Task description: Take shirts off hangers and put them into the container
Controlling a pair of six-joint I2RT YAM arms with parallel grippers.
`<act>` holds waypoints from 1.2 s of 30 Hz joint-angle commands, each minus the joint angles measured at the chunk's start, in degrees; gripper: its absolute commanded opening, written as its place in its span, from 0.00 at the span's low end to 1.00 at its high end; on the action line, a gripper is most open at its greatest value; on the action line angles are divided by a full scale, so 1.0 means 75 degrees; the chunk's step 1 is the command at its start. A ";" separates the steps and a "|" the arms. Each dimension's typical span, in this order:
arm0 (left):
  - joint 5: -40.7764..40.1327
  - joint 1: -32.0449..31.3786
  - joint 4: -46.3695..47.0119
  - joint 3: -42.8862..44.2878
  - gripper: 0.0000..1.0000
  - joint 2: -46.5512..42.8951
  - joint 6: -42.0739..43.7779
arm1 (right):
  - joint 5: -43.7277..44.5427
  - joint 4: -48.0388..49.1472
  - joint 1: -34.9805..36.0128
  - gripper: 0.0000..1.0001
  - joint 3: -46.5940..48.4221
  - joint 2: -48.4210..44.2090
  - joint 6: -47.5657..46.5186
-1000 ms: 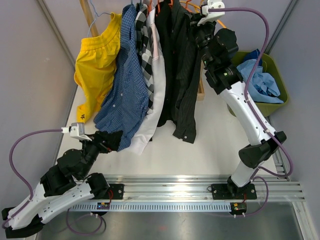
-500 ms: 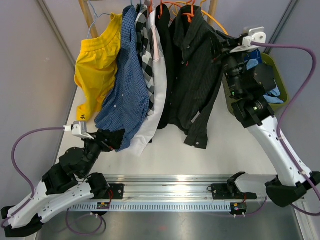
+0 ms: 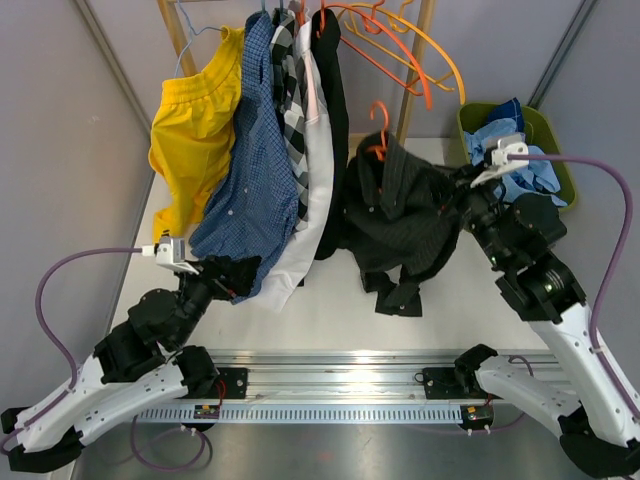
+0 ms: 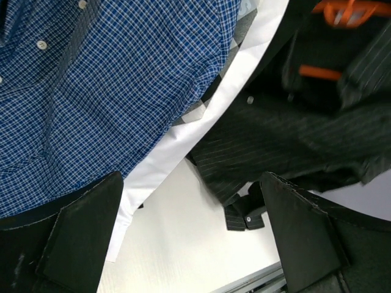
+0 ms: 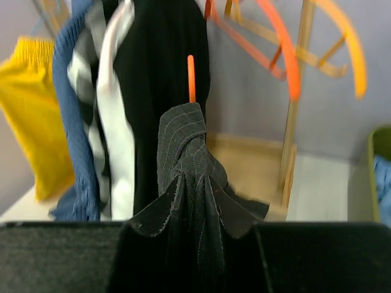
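Note:
My right gripper [image 3: 463,186] [image 5: 195,244] is shut on a bunched fold of the black pinstriped shirt [image 3: 400,215] [image 5: 190,165]. This shirt is off the rack and droops onto the table, its orange hanger [image 3: 378,118] [image 5: 191,78] still inside it. Yellow [image 3: 190,130], dark blue check [image 3: 250,170] [image 4: 91,91], black-and-white check, white [image 3: 318,170] [image 4: 201,122] and black shirts hang on the rack. My left gripper [image 3: 236,276] [image 4: 195,244] is open by the blue shirt's hem, holding nothing. The olive-green container [image 3: 556,134] at the right holds a light blue shirt [image 3: 520,165].
Empty orange hangers [image 3: 405,45] dangle from the wooden rack, whose post [image 3: 412,70] stands between the shirts and the container. Grey walls close in on both sides. A metal rail [image 3: 340,385] runs along the near table edge.
My right arm has pulled the black pinstriped shirt, hanger and all, off the rack and down to the right toward the table. The left gripper edged slightly right.

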 commanded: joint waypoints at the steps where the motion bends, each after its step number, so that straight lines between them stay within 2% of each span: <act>1: 0.0337 -0.0001 0.0827 -0.0036 0.99 0.0386 0.0061 | -0.0546 -0.1422 0.0023 0.00 -0.0462 -0.1087 0.0738; 7: 0.0887 0.0011 0.1599 -0.0071 0.99 0.0996 0.0003 | -0.0979 -0.2922 0.0023 0.00 -0.0908 -0.2318 0.1312; 11: 0.1671 -0.0001 0.2535 -0.0107 0.99 0.1709 -0.0289 | -0.1926 -0.3392 0.0012 0.00 -0.1060 -0.2789 0.1780; 13: 0.2000 -0.0001 0.2923 -0.0118 0.99 0.1992 -0.0442 | -0.2232 -0.3393 0.0023 0.00 -0.1271 -0.3093 0.1968; 17: 0.3030 -0.0012 0.4537 -0.0340 0.99 0.2684 -0.1144 | -0.2386 -0.3264 0.0023 0.00 -0.1587 -0.3457 0.2390; 23: 0.3467 -0.0317 0.7021 -0.0704 0.99 0.3586 -0.1673 | -0.2748 -0.2890 0.0023 0.00 -0.1776 -0.3493 0.2707; 36: 0.3455 -0.0423 0.9041 -0.0411 0.99 0.5554 -0.0877 | -0.3440 -0.2315 0.0011 0.00 -0.1705 -0.3270 0.3141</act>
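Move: The right gripper already holds the black shirt; the orange hanger in its collar hangs about 9 cm ahead and 12 cm to the left, roughly level. The green container stands some 28 cm ahead, 26 cm right and 35 cm below. From the open left gripper, the orange hanger is about 19 cm ahead, 24 cm right and 17 cm higher; the blue checked shirt hangs about 18 cm straight ahead, the white shirt some 18 cm ahead and 12 cm right, both a little higher. Keep the right gripper's pinch on the black shirt and draw it back about 14 cm while lowering it, tipping the fingers down and turning them counter-clockwise towards the left arm. Meanwhile bring the open left gripper some 20 cm to the right towards the orange hanger, turning it clockwise about 30 degrees and rolling its left side down. ##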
